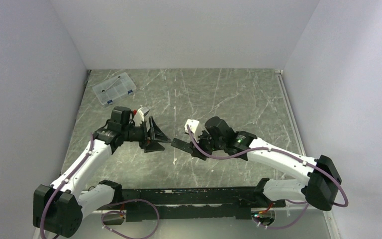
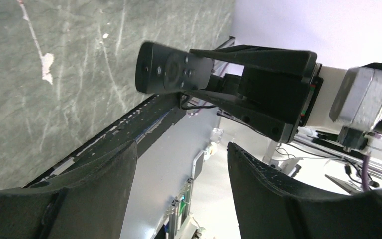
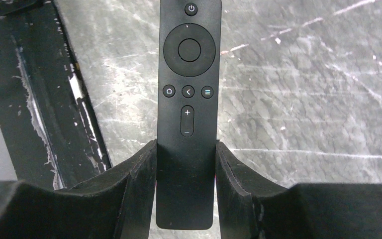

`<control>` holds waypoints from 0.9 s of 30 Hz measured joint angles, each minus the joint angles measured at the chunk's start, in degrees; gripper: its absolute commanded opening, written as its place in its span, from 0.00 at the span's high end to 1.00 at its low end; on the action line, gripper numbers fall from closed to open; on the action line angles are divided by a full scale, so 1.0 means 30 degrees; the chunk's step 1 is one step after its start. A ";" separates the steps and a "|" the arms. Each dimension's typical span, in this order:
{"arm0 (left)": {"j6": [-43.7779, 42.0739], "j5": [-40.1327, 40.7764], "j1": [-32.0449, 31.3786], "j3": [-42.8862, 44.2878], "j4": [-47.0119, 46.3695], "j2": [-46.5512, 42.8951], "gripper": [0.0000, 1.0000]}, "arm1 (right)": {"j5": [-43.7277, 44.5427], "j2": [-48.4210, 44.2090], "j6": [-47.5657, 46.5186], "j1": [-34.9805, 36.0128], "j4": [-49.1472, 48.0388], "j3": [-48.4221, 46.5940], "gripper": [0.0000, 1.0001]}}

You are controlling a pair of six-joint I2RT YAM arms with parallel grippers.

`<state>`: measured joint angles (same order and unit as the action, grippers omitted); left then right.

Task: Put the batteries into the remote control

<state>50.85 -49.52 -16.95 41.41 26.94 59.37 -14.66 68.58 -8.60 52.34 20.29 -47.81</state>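
The remote control (image 3: 189,94) is a slim black bar, button face up, pinched by its lower end between the pads of my right gripper (image 3: 186,169), which is shut on it. In the top view the remote control (image 1: 179,145) sticks out leftward from the right gripper (image 1: 195,149), held above the table. My left gripper (image 1: 158,135) faces it from the left, a short gap away. Its jaws are open with nothing between them. The left wrist view shows the remote control (image 2: 171,74) ahead of the left gripper (image 2: 181,167), not touching it. The batteries are out of view.
A clear plastic compartment box (image 1: 113,88) lies at the back left of the grey marbled table (image 1: 229,99). A black rail (image 1: 194,196) runs along the near edge between the arm bases. White walls close in the left, back and right sides.
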 measured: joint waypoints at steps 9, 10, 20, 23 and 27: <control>-0.1639 0.2339 0.0000 0.0787 0.2943 -0.0248 0.28 | 0.2076 0.2382 0.2754 0.0000 -0.0146 -0.0007 0.84; -0.1763 0.2565 0.0000 0.0889 0.3228 -0.0335 0.28 | 0.2324 0.2725 0.3177 0.0000 -0.0138 -0.0066 0.83; -0.2470 0.3985 0.0000 0.1217 0.4656 -0.0998 0.27 | 0.3810 0.5326 0.5683 0.0000 -0.0226 -0.0882 0.81; -0.2594 0.4065 0.0000 0.1217 0.4845 -0.1013 0.27 | 0.4153 0.5741 0.6069 -0.0007 -0.0342 -0.0947 0.81; -0.2725 0.4197 0.0000 0.1217 0.5013 -0.1049 0.27 | 0.4823 0.6302 0.6404 -0.0007 -0.0393 -0.1013 0.81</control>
<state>42.68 -36.93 -16.95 45.06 41.98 56.23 -0.19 87.48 10.61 52.31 19.11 -50.85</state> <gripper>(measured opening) 0.726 0.440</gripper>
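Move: The right hand already grips the battery end of the remote, whose middle lies about 4 cm to that hand's left, 1 cm ahead and roughly level with it. The bare table it is being taken to is some 13 cm below, about 4 cm ahead and 2 cm left; the white paint fleck lies 8 cm left, level with the hand in reach and as far down. From the open left hand, the remote's middle is about 7 cm right, level in reach, 5 cm lower. Keeping its grip on the remote, the right hand sinks about 9 cm towards the table and eases some 3 cm forward, turning roughly 25 degrees clockwise while its fingers tip farther downwards, the drop slowing in the second half. The left hand, already free and with its fingers staying wide open, backs off about 3 cm to the left and 2 cm down, its fingertips dipping some 15 degrees as it leaves the remote to the right hand. ##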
